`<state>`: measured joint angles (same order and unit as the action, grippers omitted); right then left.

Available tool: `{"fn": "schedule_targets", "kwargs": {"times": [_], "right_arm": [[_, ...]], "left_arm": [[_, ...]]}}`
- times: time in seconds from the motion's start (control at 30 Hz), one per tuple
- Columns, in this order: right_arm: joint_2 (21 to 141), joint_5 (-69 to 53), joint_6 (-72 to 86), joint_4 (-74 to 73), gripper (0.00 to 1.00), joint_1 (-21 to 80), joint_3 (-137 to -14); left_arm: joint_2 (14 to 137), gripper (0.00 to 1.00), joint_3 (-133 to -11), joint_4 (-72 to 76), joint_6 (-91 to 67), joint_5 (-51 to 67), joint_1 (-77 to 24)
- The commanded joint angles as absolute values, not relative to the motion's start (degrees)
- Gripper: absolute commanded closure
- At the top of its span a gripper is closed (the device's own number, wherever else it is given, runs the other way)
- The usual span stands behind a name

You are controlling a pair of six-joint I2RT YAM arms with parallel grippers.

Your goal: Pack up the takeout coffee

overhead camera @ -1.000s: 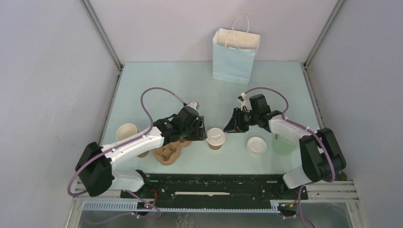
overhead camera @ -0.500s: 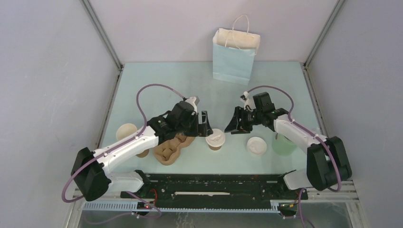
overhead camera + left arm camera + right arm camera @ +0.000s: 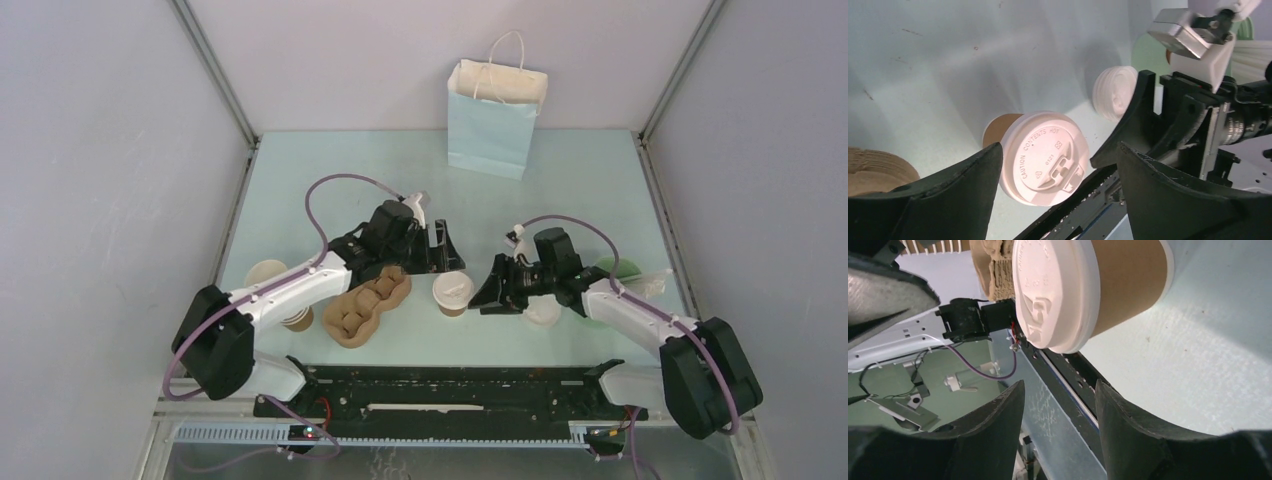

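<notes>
The takeout coffee (image 3: 452, 293), a small brown paper cup with a white lid, stands upright on the table just right of the brown pulp carrier (image 3: 368, 305). My left gripper (image 3: 445, 255) hovers open just behind the cup, not touching it. In the left wrist view the lidded cup (image 3: 1043, 157) shows beyond the wide-spread fingers (image 3: 948, 200). My right gripper (image 3: 485, 292) is open close to the cup's right side. In the right wrist view the cup (image 3: 1128, 285) lies ahead of the open gripper (image 3: 1059, 387), with nothing between its fingers.
A stack of white lids (image 3: 543, 312) lies under the right arm. A pale green cup (image 3: 618, 268) with white sticks is at the right. A stack of brown cups (image 3: 268, 280) stands left of the carrier. A light blue paper bag (image 3: 495, 115) stands at the back.
Both grippers have opened wider. The left one moved back and right, from beside the cup to behind it. The right arm swung toward the near edge. The cup has stayed where it was.
</notes>
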<state>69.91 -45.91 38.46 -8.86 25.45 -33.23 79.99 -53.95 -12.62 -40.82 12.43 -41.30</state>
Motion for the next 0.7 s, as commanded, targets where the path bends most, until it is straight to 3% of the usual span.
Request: {"fn": "schedule_targets", "kwargs": {"times": [0.0,0.67], "right_arm": [[70.4,-46.9,46.4,4.6,0.37,26.8,-32.7],[82.1,-48.7,47.5,12.4,0.41,20.9,-35.0]], "left_arm": [[79.9,0.12,-52.2,-6.5,-43.1,15.2,-40.9],[74.6,0.13,-45.0,-5.4,-46.6,12.2,-44.5]]}}
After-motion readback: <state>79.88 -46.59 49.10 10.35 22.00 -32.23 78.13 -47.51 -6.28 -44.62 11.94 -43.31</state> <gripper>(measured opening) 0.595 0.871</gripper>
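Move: The lidded cup's lid lies close to both grippers: some 5 cm ahead of the right gripper, 3 cm to its left and 1 cm lower; about 3 cm back from the left gripper, 2 cm to its right and 4 cm below. Level with the cup, the cup carrier sits some 17 cm to its left and the spare lids about 17 cm to its right, both flat on the table. Bring the right gripper forward about 5 cm along the right side of the lid, swinging a little left and then back right, turning slightly clockwise, until its half-open fingertips meet the rim. Meanwhile ease the left gripper down and back onto the lid's far-left edge, about 1.5 cm each way after a brief nudge right, fingers kept wide open. ##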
